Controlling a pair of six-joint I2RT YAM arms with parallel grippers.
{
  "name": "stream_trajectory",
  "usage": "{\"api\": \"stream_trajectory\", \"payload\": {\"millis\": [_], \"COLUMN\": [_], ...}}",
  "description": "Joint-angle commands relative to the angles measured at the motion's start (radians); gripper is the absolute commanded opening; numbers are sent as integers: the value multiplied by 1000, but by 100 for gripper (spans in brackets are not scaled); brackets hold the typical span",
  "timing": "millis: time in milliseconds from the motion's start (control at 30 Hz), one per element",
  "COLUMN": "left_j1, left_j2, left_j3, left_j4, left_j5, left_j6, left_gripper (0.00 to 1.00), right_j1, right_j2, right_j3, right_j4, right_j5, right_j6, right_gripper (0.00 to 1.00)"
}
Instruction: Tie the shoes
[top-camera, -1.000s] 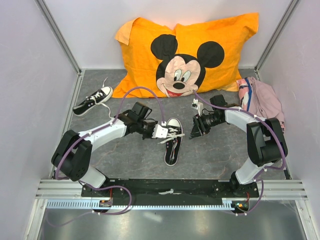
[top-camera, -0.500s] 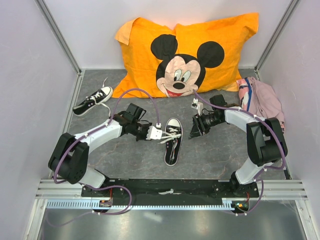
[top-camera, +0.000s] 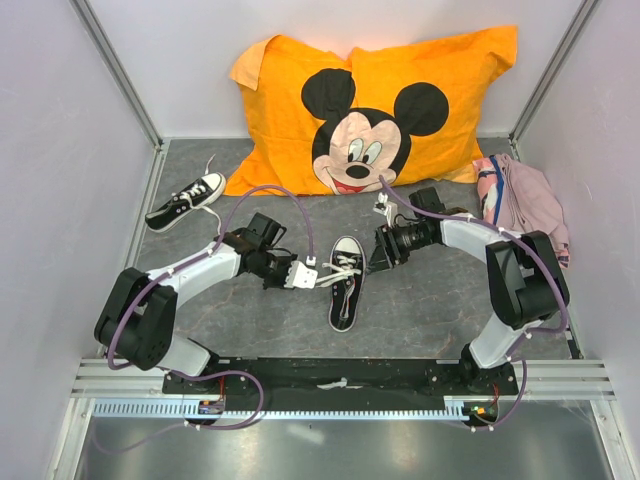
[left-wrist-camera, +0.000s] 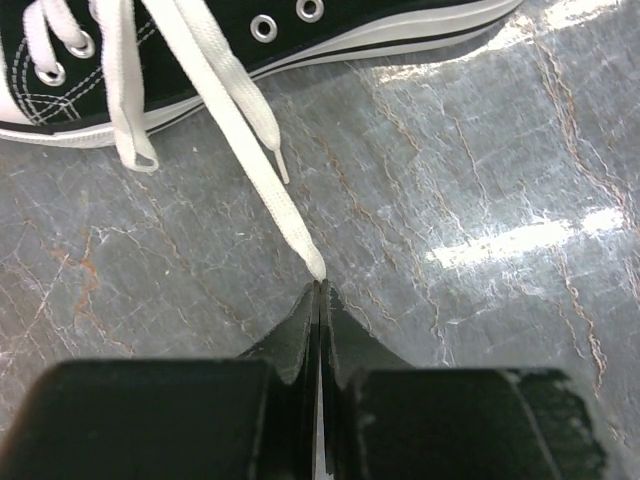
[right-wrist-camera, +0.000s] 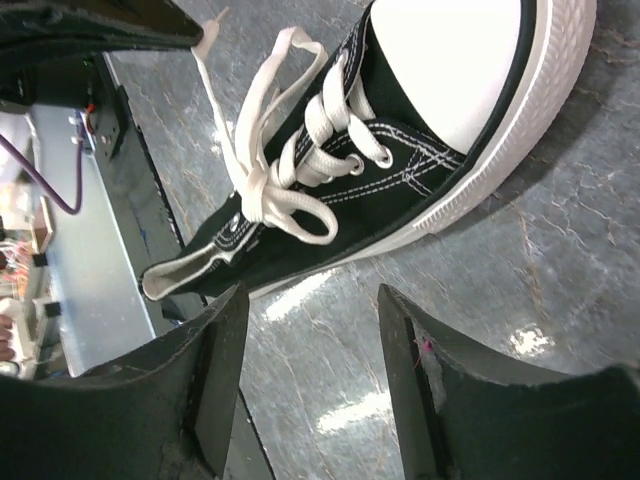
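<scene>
One black sneaker (top-camera: 343, 283) with white laces lies mid-table, toe toward the pillow. It also shows in the left wrist view (left-wrist-camera: 200, 45) and the right wrist view (right-wrist-camera: 400, 190). My left gripper (top-camera: 303, 275) is just left of it, shut on the end of one white lace (left-wrist-camera: 250, 130), which runs taut from the eyelets to the fingertips (left-wrist-camera: 312, 300). A lace loop (right-wrist-camera: 295, 215) lies over the tongue. My right gripper (top-camera: 381, 254) is open and empty, low beside the toe's right side. A second sneaker (top-camera: 186, 201) lies at the far left.
An orange Mickey Mouse pillow (top-camera: 370, 110) leans on the back wall. A pink cloth bundle (top-camera: 525, 200) sits at the right wall. White walls enclose both sides. A metal rail (top-camera: 340, 385) runs along the near edge.
My left gripper has drawn back to the left, away from the shoe, with the lace end in it. My right gripper has moved left, closer to the shoe's toe.
</scene>
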Motion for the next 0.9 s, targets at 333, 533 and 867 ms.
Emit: {"api": "stream_trajectory", "payload": {"millis": [333,533,867], "left_j1": [11,11,12], "left_j2": [17,31,60], "left_j3": [-6,-5,26], "left_j4": [-34,-34,-28], "left_j5": [-12,-4,23], "left_j6": [108,123,112], "left_gripper": [2,2,4], "right_j1": [68,77,77], "right_j2": [57,88,76], "right_j3": [43,63,61], "right_j4": [125,134,139], "right_j5": [-32,-42,-55], "right_j6": [70,72,69], "right_gripper": [65,57,19]}}
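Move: The right hand goes for the small lace loop on the near-right side of the knot, about 4 cm to its left, level ahead and 2 cm lower. The shoe's toe cap is 5 cm left and 4 cm farther out, 5 cm down. The left hand already holds a lace end. From it the small loop is some 9 cm right, 3 cm ahead and 2 cm up, and the loose loop 3 cm right, 4 cm ahead, level. Leftwards over the right edge of the shoe, the right hand reaches about 3 cm towards the small lace loop, sinking some 1 cm midway, then narrows its fingers around the loop's tip to less than half their starting gap. The left hand, fingers shut, keeps its pinch on the lace end and eases down about 1.5 cm beside the shoe. ##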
